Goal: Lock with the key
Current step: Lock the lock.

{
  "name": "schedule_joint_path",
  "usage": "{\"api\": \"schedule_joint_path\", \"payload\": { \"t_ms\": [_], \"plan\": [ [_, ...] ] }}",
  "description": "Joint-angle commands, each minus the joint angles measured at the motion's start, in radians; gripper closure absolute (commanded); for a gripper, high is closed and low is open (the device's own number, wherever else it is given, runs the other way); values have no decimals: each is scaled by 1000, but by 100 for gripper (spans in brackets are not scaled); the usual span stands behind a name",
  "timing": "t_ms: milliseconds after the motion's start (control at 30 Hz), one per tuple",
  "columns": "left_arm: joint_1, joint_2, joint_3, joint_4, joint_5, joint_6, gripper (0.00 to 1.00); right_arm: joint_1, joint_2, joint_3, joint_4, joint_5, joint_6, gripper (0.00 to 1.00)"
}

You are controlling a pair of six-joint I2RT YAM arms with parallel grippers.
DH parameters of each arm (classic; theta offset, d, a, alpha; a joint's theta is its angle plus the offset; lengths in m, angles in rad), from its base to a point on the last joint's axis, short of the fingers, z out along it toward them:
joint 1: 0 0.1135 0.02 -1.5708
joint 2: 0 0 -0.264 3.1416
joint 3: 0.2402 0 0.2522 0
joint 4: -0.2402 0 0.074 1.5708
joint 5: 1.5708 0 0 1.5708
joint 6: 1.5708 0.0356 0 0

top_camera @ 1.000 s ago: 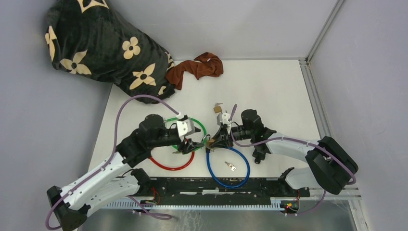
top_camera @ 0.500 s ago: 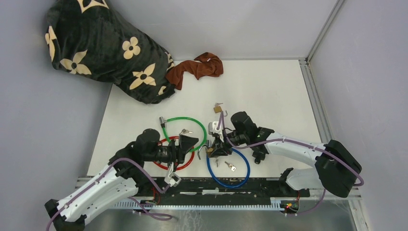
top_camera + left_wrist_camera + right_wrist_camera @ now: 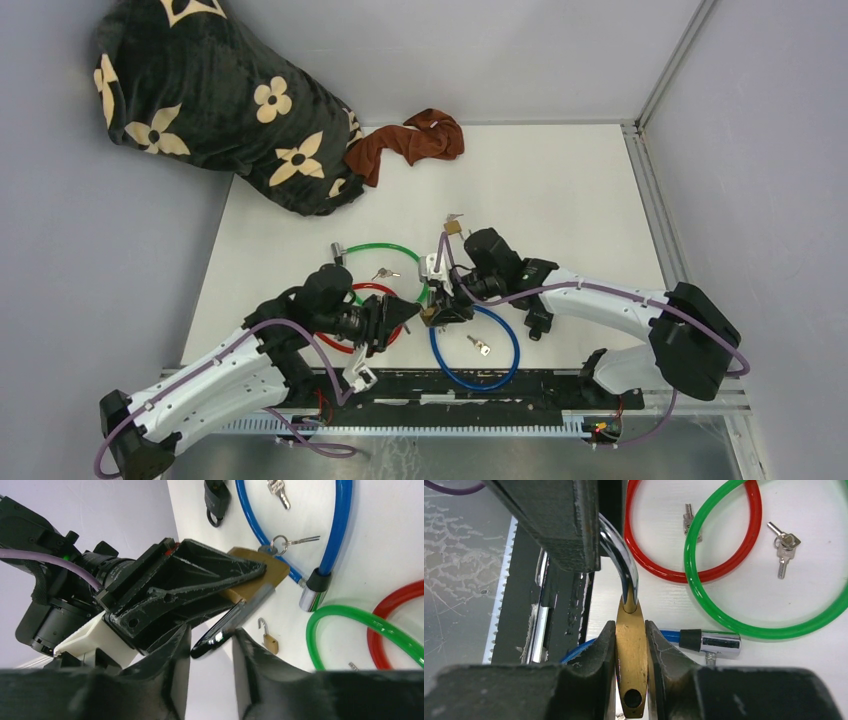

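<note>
A brass padlock (image 3: 631, 650) is clamped by its flat sides between the fingers of my right gripper (image 3: 630, 627), above the table's front middle (image 3: 432, 313). Its steel shackle (image 3: 621, 560) stands swung open. A key on a ring (image 3: 287, 541) hangs at the lock's far end; the keyhole is hidden. My left gripper (image 3: 211, 632) faces the lock from the left. Its jaws stand apart around the shackle's free end (image 3: 245, 612), which lies slantwise across the gap and touches the right finger (image 3: 245, 645).
Red (image 3: 385, 343), green (image 3: 385, 247) and blue (image 3: 505, 360) cable loops lie under the grippers. Loose keys (image 3: 480, 346), a small brass padlock (image 3: 453, 225) and a black padlock (image 3: 540, 320) lie nearby. A brown cloth (image 3: 410, 140) and dark flowered blanket (image 3: 200, 90) sit at the back.
My left arm dropped back and rolled over, then came in from the left, and its jaws have narrowed around the shackle's end. My right gripper shifted the padlock slightly toward the table's front.
</note>
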Motion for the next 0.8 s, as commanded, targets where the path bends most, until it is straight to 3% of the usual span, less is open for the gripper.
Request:
{"api": "schedule_joint_path", "payload": {
  "t_ms": [0, 67, 200, 367, 467, 633, 767],
  "plan": [
    [-9, 12, 39, -3, 12, 426, 73, 9, -12, 76, 38, -17, -20, 100],
    [-18, 5, 40, -31, 11, 416, 87, 8, -9, 82, 38, -12, -22, 100],
    [-41, -28, 52, -112, -32, 319, 96, 9, 3, 112, 30, 22, -19, 100],
    [-55, -46, 94, -221, -70, 95, 98, 11, 35, 158, 59, 38, -8, 100],
    [-65, -3, 146, -226, -100, -196, 98, 11, 71, 196, 60, 17, -37, 100],
    [-80, 279, 365, -254, -297, -964, 98, 7, 109, 242, 59, 55, -158, 100],
    [-79, 445, 499, -363, -337, -1332, 98, -13, 75, 180, 167, 27, -137, 100]
  ]
}}
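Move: The left fingers stand half open around the rounded end of the padlock's shackle, whose middle lies about 2 cm to their right and 1 cm lower. The brass body, in the right fingers, is some 5 cm to the right and 4 cm below. On the table about 16 cm down, the blue cable's head sits 2 cm ahead and 5 cm right; the loose keys 6 cm back and 15 cm right. From the right hand, the shackle is about 4 cm left and 3 cm up. The left fingers shut on the shackle almost on the spot, then keep their pinch while the hand rises about 1 cm, goes some 3 cm forward and turns about 45 degrees, tipping and swinging counter-clockwise. The right hand keeps its grip on the padlock body and carries it forward and to the left, some 4 cm in all, closing in on the left hand. ##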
